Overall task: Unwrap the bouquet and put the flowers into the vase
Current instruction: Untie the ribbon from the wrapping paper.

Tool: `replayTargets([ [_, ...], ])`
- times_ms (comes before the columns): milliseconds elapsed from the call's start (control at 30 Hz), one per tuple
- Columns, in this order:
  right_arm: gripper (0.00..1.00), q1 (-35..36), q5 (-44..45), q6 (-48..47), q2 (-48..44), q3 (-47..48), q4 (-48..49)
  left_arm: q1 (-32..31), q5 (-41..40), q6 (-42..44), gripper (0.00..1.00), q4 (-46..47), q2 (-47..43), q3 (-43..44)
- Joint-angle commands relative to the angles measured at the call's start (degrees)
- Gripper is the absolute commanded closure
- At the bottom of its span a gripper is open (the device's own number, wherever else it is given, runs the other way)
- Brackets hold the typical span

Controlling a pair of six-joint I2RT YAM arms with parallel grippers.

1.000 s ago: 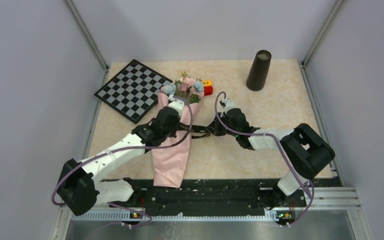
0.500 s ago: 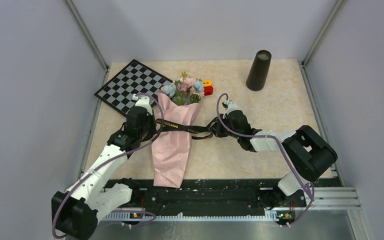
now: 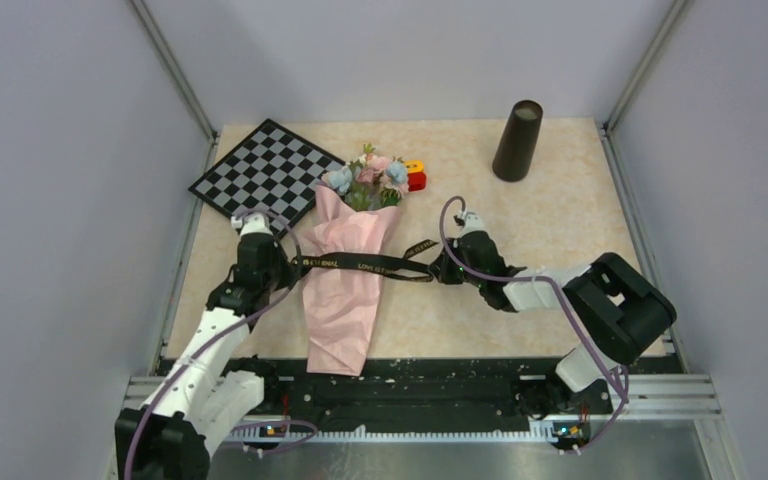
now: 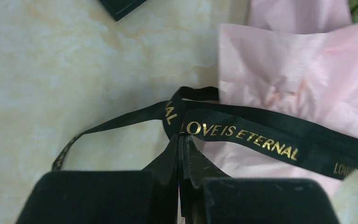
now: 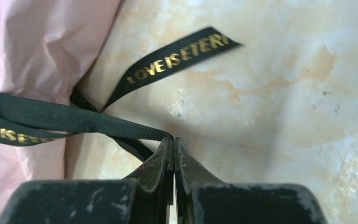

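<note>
The bouquet (image 3: pixel 343 285) lies on the table as a pink paper cone, and the flowers (image 3: pixel 368 178) show pink, white and blue at its far end. A black gold-lettered ribbon (image 3: pixel 360 264) stretches across the cone. My left gripper (image 3: pixel 293 265) is shut on the ribbon's left part (image 4: pixel 261 140), just left of the pink paper (image 4: pixel 298 79). My right gripper (image 3: pixel 439 270) is shut on the ribbon (image 5: pixel 74 119) to the right of the cone, and a loose end (image 5: pixel 177 58) lies on the table. The dark vase (image 3: pixel 517 140) stands upright at the far right.
A black-and-white checkered board (image 3: pixel 265 178) lies at the far left, close to the left arm. A small red-and-yellow block (image 3: pixel 416 177) sits just right of the flower heads. Grey walls enclose the table on three sides.
My left gripper has swung from above the cone out to its left, drawing the ribbon with it. The right gripper has shifted slightly right. The ribbon now lies stretched across the paper.
</note>
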Motion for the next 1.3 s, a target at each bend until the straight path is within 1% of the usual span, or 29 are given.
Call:
replayTargets([
  [0,1.0,0.6,2.1,2.7,-2.5,-1.3,2.3,3.2,-2.8,-5.5,1.0,4.1,-2.3,-3.8],
  [133,1.0,0.6,2.1,3.1,-2.9,-1.7,2.2,6.5,-2.4,-8.1,1.0,6.1,-3.5,-7.3],
  [267,0.99,0.6,2.2,2.6,-4.2,-1.6,1.5,10.9,2.1,-10.2,1.0,8.5,-3.6,-10.0],
  [300,0.89,0.6,2.1,2.2,-4.7,-1.0,0.4,12.6,2.7,-10.7,1.0,8.8,-3.4,-10.5],
  [400,0.52,0.6,1.0,-0.1,-7.5,0.5,-1.7,16.4,4.7,-11.2,1.0,10.1,-3.3,-11.9],
  [433,0.46,0.6,0.7,-1.1,-8.5,1.1,-2.3,17.4,5.8,-11.4,1.0,10.7,-3.1,-12.4],
  [500,0.39,0.6,-3.4,-4.7,-10.0,3.6,-4.1,19.3,8.3,-11.5,1.0,12.1,-2.2,-13.1],
  [633,0.37,0.7,-11.8,-11.8,-9.3,10.2,-6.4,22.4,13.6,-11.4,1.0,14.3,0.6,-13.3],
  [767,0.37,2.6,-19.8,-17.4,-5.0,17.7,-7.9,26.5,16.9,-11.5,1.0,15.6,2.8,-12.7],
  [867,0.37,6.7,-19.4,-24.1,0.6,25.8,-14.4,29.3,18.3,-11.3,1.0,16.2,3.4,-12.4],
  [967,0.38,9.6,-19.2,-27.3,6.0,32.1,-17.1,31.7,19.7,-11.0,1.0,16.7,4.1,-11.8],
  [1133,0.38,11.3,-20.9,-29.6,12.7,38.3,-17.9,33.5,20.9,-11.2,1.0,17.4,5.2,-11.5],
  [1267,0.38,12.3,-20.4,-31.9,16.8,41.6,-19.8,33.7,19.8,-10.4,1.0,16.7,4.8,-11.5],
])
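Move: The right hand, shut on the black ribbon's right part, has the stretch crossing the pink wrapping paper about 18 cm to its left, level fore and aft. The paper's middle lies about 20 cm left and 3 cm back, the flowers 20 cm ahead and 15 cm left, and a loose ribbon tail 4 cm ahead and 3 cm left. From the left hand, gripping the other end, that crossing stretch is about 14 cm right and 5 cm lower. Right hand opens, releasing the ribbon, and arcs up and 17 cm left over the paper; left lowers its end leftward. ##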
